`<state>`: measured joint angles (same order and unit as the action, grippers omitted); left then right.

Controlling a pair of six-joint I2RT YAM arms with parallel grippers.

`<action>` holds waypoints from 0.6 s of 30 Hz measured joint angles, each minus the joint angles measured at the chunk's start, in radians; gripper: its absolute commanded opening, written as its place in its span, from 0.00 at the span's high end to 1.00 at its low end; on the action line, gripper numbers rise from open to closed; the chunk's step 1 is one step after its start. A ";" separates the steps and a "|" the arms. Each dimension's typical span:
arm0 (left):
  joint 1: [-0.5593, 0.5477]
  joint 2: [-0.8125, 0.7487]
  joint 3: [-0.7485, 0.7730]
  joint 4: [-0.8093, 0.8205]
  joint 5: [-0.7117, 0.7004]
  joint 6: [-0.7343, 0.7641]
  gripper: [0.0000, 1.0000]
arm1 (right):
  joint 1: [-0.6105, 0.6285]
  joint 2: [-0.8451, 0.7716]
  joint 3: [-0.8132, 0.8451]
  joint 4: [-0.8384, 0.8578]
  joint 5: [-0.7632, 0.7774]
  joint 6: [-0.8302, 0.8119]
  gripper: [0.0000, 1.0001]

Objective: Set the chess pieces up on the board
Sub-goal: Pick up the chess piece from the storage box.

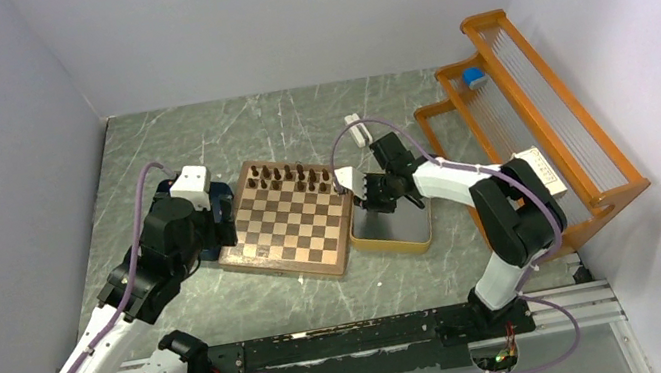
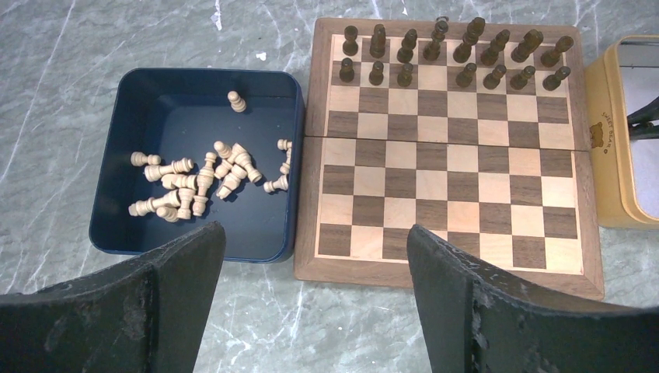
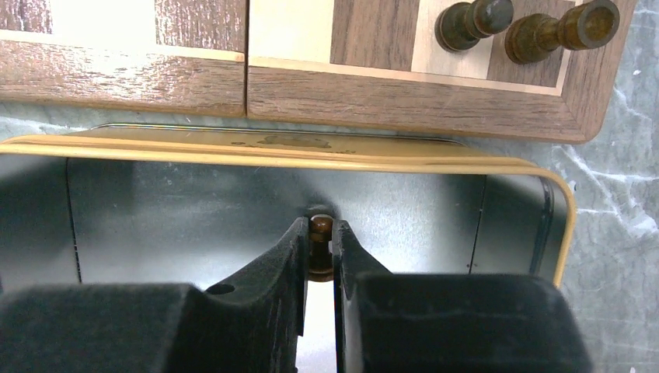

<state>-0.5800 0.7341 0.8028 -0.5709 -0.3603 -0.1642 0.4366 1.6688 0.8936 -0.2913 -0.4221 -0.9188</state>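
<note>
The board lies mid-table, and several dark brown chess pieces stand on its two far rows. One more dark piece sits inside the yellow-rimmed tray to the right of the board. My right gripper is shut on this piece, its fingertips pinching the head. In the top view the right gripper reaches down into the tray. My left gripper hangs open and holds nothing, above the table by the board's near left corner.
A blue tray left of the board holds several light wooden pieces, most lying down. An orange rack with a blue object stands at the right wall. A small white object lies beyond the yellow tray.
</note>
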 measured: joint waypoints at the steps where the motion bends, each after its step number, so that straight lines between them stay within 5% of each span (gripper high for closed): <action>1: 0.000 0.000 0.000 0.000 0.000 0.000 0.09 | 0.000 0.002 0.005 -0.007 0.002 0.004 1.00; 18: 0.000 -0.002 -0.002 0.005 0.033 -0.018 0.15 | -0.004 -0.053 0.218 -0.190 0.074 0.248 1.00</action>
<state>-0.5804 0.7319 0.8009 -0.5655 -0.3275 -0.1822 0.4328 1.6154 1.1114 -0.4808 -0.3477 -0.6712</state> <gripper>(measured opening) 0.862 0.166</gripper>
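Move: The right gripper already pinches the last dark pawn on the floor of the storage box. Its empty square on the board lies roughly 17 cm to the left, 7 cm farther forward and a couple of centimetres higher; the box's left wall is about 4 cm left, level with it. The nearest standing pawn is some 7 cm left and 5 cm forward. From the left gripper that empty square is about 14 cm forward, 17 cm right and 17 cm below. Keep the right fingers shut on the dark pawn and ease a centimetre to the right at first, barely rising; then lift quickly off the box floor, about 7 cm in all, bearing some 2.5 cm forward and drifting back left as you climb. Turn the wrist clockwise by roughly 15 degrees on the way. ##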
